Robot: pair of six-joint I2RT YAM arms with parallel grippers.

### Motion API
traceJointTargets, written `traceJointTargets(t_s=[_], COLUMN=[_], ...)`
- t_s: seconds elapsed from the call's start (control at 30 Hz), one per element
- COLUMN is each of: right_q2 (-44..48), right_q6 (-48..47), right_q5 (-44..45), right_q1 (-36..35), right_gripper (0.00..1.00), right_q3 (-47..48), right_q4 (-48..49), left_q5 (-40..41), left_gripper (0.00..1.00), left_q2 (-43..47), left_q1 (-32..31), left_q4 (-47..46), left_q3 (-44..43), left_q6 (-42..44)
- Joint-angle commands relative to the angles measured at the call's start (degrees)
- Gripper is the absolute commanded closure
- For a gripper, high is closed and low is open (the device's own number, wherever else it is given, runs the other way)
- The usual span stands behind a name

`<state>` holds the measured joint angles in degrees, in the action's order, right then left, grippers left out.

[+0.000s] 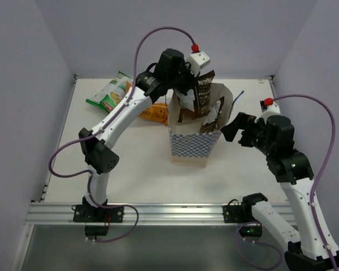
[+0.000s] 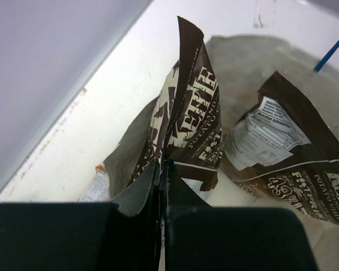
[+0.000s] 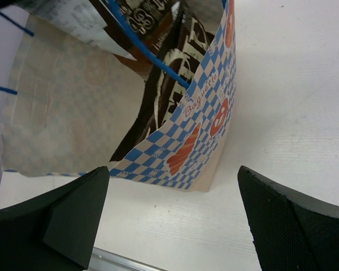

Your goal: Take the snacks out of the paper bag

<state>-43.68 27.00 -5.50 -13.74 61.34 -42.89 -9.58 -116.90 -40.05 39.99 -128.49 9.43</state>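
The blue-and-white checked paper bag [image 1: 193, 144] stands upright mid-table, its mouth open. My left gripper [image 1: 187, 84] is above the bag's mouth, shut on the top edge of a dark brown packet [image 1: 204, 93] that rises out of the bag; the left wrist view shows the packet [image 2: 186, 121] pinched between my fingers [image 2: 163, 175]. A second dark brown packet [image 2: 288, 152] lies inside the bag. The green and white packet [image 1: 112, 93] and the orange packet [image 1: 155, 113] lie on the table left of the bag. My right gripper [image 1: 235, 130] is open, just right of the bag [image 3: 200, 127].
Lilac walls enclose the white table [image 1: 130, 175] at the back and sides. A metal rail [image 1: 158, 213] runs along the near edge. A blue string handle [image 3: 147, 56] crosses the bag's mouth in the right wrist view.
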Motion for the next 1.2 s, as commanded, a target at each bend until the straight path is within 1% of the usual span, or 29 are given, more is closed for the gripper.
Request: traceJointTargets(t_s=[0.0,0.27,0.5,0.67,0.87,1.03,1.1,1.17], right_q2=[0.97,1.67,2.72,3.69,4.92,5.54,5.8,5.98], right_q6=[0.07,-0.2,-0.28,-0.02,0.15,0.07,-0.02,-0.11], right_q5=[0.57,0.84,1.01,1.28,1.54,1.45,1.54,1.72], right_q1=[0.29,0.38,0.29,0.29,0.29,0.29,0.29,0.29], right_gripper=[0.01,0.01,0.01,0.01,0.01,0.01,0.01,0.01], right_q3=[-0.61,-1.14,-1.92,-2.63,-3.6,-3.95,-3.95,-4.04], right_q4=[0.79,0.79,0.79,0.62,0.44,0.36,0.36,0.36], left_q5=[1.23,2.64,8.17,11.07,10.2,12.65,14.32,14.94], left_gripper=[1.0,1.0,1.0,1.0,1.0,1.0,1.0,1.0], left_q2=[8.44,12.66,14.95,16.52,18.81,19.69,19.61,18.99], left_q1=[-0.11,-0.11,-0.11,0.68,0.85,0.94,1.47,2.96], left_q4=[-9.48,-16.86,-23.54,-28.73,-36.46,-42.53,-42.71,-40.35], left_q3=[-1.06,0.95,2.89,2.36,4.47,5.53,4.57,1.41], left_q6=[-1.34,-3.63,-6.53,-8.55,-11.89,-13.82,-13.3,-12.42])
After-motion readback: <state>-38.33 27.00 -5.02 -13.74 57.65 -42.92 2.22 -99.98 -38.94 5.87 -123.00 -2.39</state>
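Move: The left hand already pinches a brown snack at the paper bag's mouth. On the table the orange snack lies some 15 cm left and 4 cm ahead of it, the green snack about 36 cm left and 13 cm ahead, both some 28 cm below. The paper bag's middle is roughly 6 cm back, 4 cm right and 16 cm below. From the right hand the orange snack is about 22 cm ahead, 28 cm left, 27 cm below. Left hand, still pinching, hoists the brown snack about 25 cm from the paper bag, fingers tilting up. ##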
